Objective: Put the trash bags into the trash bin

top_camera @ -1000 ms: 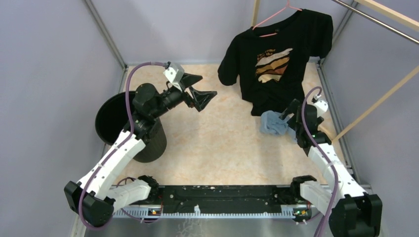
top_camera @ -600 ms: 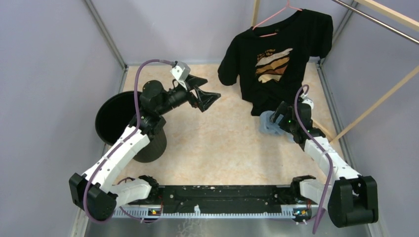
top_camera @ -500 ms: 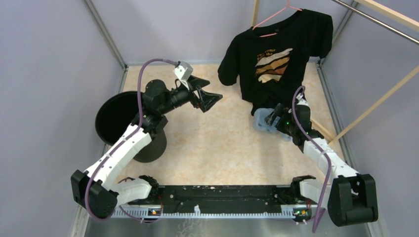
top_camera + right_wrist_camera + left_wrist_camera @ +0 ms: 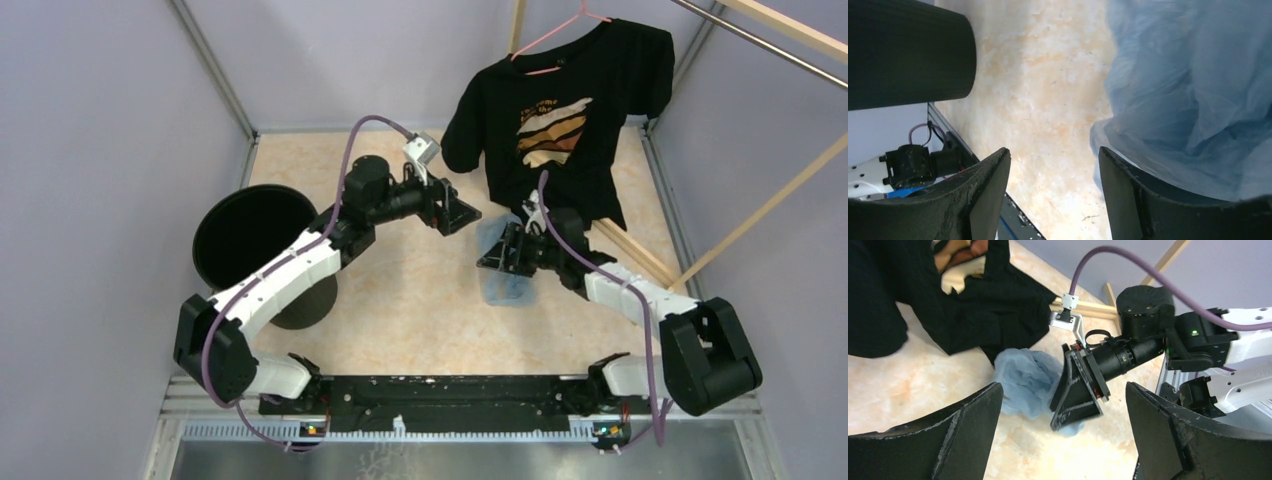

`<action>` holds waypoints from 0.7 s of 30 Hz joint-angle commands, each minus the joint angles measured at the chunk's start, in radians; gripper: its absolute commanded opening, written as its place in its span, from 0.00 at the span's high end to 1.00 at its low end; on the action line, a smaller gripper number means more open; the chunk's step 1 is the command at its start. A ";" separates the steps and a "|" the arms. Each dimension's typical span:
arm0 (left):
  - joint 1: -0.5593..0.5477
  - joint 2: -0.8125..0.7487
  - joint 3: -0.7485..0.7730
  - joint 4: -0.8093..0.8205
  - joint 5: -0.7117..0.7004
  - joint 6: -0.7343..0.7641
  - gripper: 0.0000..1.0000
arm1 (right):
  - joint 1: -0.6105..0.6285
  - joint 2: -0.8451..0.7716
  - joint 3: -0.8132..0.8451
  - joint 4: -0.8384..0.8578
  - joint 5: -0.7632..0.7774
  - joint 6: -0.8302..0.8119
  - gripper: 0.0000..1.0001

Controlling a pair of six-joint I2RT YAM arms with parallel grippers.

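The trash bag (image 4: 499, 287) is a crumpled pale-blue film lying on the floor mid-table, below the hanging shirt. My right gripper (image 4: 498, 256) is pressed low against it. In the right wrist view the bag (image 4: 1193, 85) bulges over the outer side of the right finger (image 4: 1128, 195), and only bare floor shows between the jaws of the open right gripper (image 4: 1054, 150). My left gripper (image 4: 462, 215) hovers just left of the bag, wide open and empty. The left gripper (image 4: 1063, 385) looks at the bag (image 4: 1023, 380) and at the right gripper (image 4: 1080, 390). The trash bin (image 4: 250, 250) stands at the left.
A black printed T-shirt (image 4: 560, 120) hangs on a pink hanger at the back right, with its hem close above the bag. Wooden rods (image 4: 770, 210) lean along the right wall. The bin's ribbed side (image 4: 908, 55) shows in the right wrist view.
My right gripper has swept left from under the shirt toward mid-table, taking the bag along, and its jaws have narrowed. My left arm has swung right from above the bin toward the bag.
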 commanded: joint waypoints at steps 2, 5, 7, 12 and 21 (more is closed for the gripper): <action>-0.042 0.051 0.046 -0.035 -0.044 -0.043 0.02 | 0.028 -0.097 0.071 -0.091 0.067 -0.075 0.35; -0.042 0.072 0.063 -0.065 -0.069 -0.054 0.02 | 0.029 -0.154 0.074 -0.195 0.147 -0.138 0.35; -0.042 0.080 0.065 -0.079 -0.100 -0.060 0.02 | 0.029 -0.191 0.068 -0.250 0.196 -0.171 0.35; -0.042 0.094 0.070 -0.100 -0.133 -0.063 0.02 | 0.038 -0.253 0.009 -0.279 0.228 -0.166 0.35; -0.042 0.123 0.079 -0.134 -0.158 -0.060 0.04 | 0.039 -0.136 0.066 -0.273 0.439 -0.187 0.30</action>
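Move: Just under the right hand, some 5 cm below and shifted about 2 cm ahead and 3 cm to its right, lies the blue trash bag; the black shirt's hem is about 10 cm ahead of that hand and 13 cm to its right. From the left hand the bag is roughly 12 cm right, 2 cm ahead and 24 cm down, while the trash bin stands some 36 cm left and 4 cm back, its middle about 12 cm lower. Clearing the trash bag, the right hand lifts about 2.5 cm, draws off some 5 cm to the right and sinks again beside the bag, its left side dipping and its fingers staying partly open. Meanwhile the left hand, wide open, comes down about 6 cm towards the bag, tipping its fingers some 10 degrees downward. ##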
